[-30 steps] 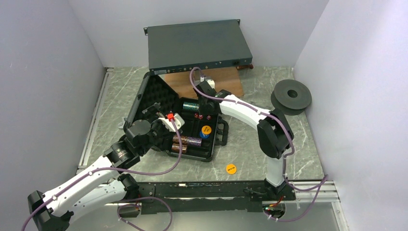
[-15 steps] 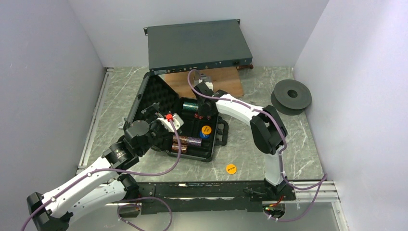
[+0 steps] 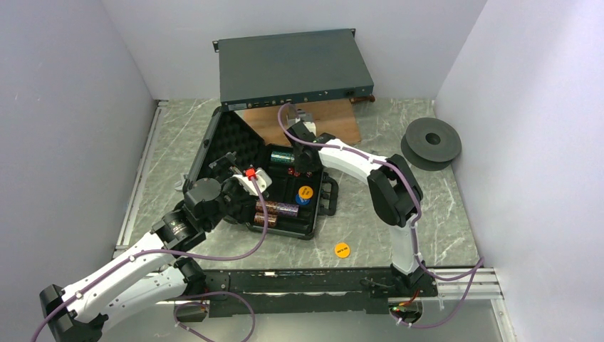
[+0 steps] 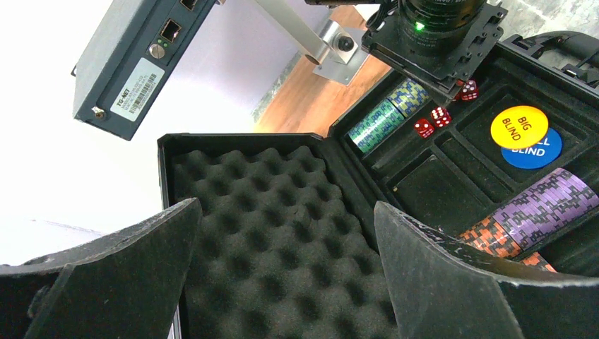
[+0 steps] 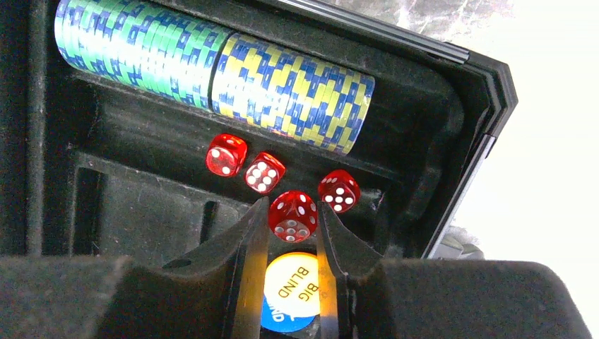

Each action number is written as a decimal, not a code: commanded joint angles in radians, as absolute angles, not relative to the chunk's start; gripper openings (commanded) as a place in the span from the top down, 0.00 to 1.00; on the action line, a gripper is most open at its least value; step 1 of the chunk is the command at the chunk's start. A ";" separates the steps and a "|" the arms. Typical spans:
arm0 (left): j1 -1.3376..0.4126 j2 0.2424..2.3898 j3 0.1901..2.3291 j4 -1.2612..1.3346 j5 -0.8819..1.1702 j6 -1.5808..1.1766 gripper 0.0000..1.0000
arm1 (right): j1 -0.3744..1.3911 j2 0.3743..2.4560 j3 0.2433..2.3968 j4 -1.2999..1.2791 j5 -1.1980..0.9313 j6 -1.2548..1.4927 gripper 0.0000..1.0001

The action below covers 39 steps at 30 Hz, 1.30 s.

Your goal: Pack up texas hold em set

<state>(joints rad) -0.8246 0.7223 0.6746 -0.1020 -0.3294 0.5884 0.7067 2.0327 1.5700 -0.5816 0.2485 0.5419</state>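
The black case lies open with its foam lid tipped back to the left. In its tray lie green and blue-yellow chip stacks, a purple stack, a yellow Big Blind disc on a blue disc, and three loose red dice. My right gripper hangs over the dice slot, shut on a red die at its fingertips. My left gripper is wide open over the foam lid, holding nothing. An orange disc lies on the table in front of the case.
A large grey-blue rack unit stands at the back, one edge on a wooden board. A dark grey spool sits at the right near the wall. White walls close in both sides.
The right arm's elbow has swung a little to the left; its gripper stays over the case with the die. The left arm has not moved.
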 commanded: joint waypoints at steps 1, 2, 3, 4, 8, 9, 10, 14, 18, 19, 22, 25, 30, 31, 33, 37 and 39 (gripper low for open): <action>-0.828 0.709 0.678 -0.086 -0.318 0.597 0.01 | 0.697 2.013 1.573 -0.546 0.247 0.531 0.71; -0.827 0.709 0.678 -0.087 -0.318 0.597 0.01 | 0.696 2.009 1.567 -0.541 0.245 0.533 0.67; -0.827 0.709 0.679 -0.086 -0.318 0.597 0.01 | 0.696 2.007 1.564 -0.540 0.245 0.534 0.62; -0.828 0.709 0.678 -0.086 -0.318 0.597 0.01 | 0.696 2.007 1.563 -0.540 0.243 0.534 0.56; -0.828 0.709 0.677 -0.086 -0.319 0.597 0.01 | 0.696 2.004 1.562 -0.543 0.239 0.531 0.41; -0.828 0.708 0.677 -0.085 -0.320 0.599 0.01 | 0.696 2.001 1.561 -0.545 0.237 0.531 0.39; -0.827 0.709 0.676 -0.084 -0.321 0.598 0.01 | 0.696 1.996 1.561 -0.544 0.233 0.530 0.39; -0.828 0.709 0.675 -0.078 -0.327 0.596 0.01 | 0.696 1.959 1.553 -0.548 0.224 0.528 0.39; -0.827 0.710 0.665 -0.059 -0.339 0.593 0.01 | 0.696 1.891 1.530 -0.548 0.219 0.531 0.39; -0.827 0.712 0.658 -0.049 -0.345 0.596 0.01 | 0.697 1.872 1.520 -0.546 0.217 0.533 0.39; -0.826 0.719 0.652 -0.040 -0.339 0.584 0.01 | 0.702 1.805 1.481 -0.539 0.213 0.540 0.38; -0.827 0.727 0.655 -0.043 -0.324 0.573 0.01 | 0.705 1.725 1.431 -0.545 0.220 0.543 0.37; -0.827 0.724 0.660 -0.057 -0.292 0.555 0.01 | 0.706 1.550 1.306 -0.564 0.257 0.550 0.35; -0.827 0.724 0.660 -0.060 -0.279 0.554 0.01 | 0.706 1.517 1.278 -0.568 0.265 0.552 0.34; -0.827 0.723 0.669 -0.085 -0.228 0.549 0.01 | 0.706 1.437 1.226 -0.580 0.276 0.559 0.32; -0.827 0.727 0.699 -0.153 -0.042 0.548 0.01 | 0.706 1.324 1.137 -0.612 0.299 0.569 0.28; -0.827 0.746 0.713 -0.185 0.055 0.564 0.01 | 0.706 1.274 1.110 -0.634 0.314 0.566 0.27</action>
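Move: The right hand still holds a red die just over its slot in the case tray, almost under the fingertips: about 1 cm ahead and 1 cm lower. At that lower level, the dice pair lies 1 cm ahead and 2 cm left, the lone die 1 cm ahead and 3 cm right. The blind buttons are about 6 cm back, 1 cm right. From the left hand the slot lies some 12 cm ahead, 15 cm right and 21 cm below. Hold the right gripper nearly in place and open its fingers to let go of the die between the dice pair and the lone die. Then lift away about 11 cm, soon swinging some 8 cm back and 8 cm right towards the case's handle side, tipping the fingers slightly forward-up and opening a little more. Late on, ease the left gripper 2 cm right and down, turning clockwise about 10 degrees, its fingers staying wide open. ##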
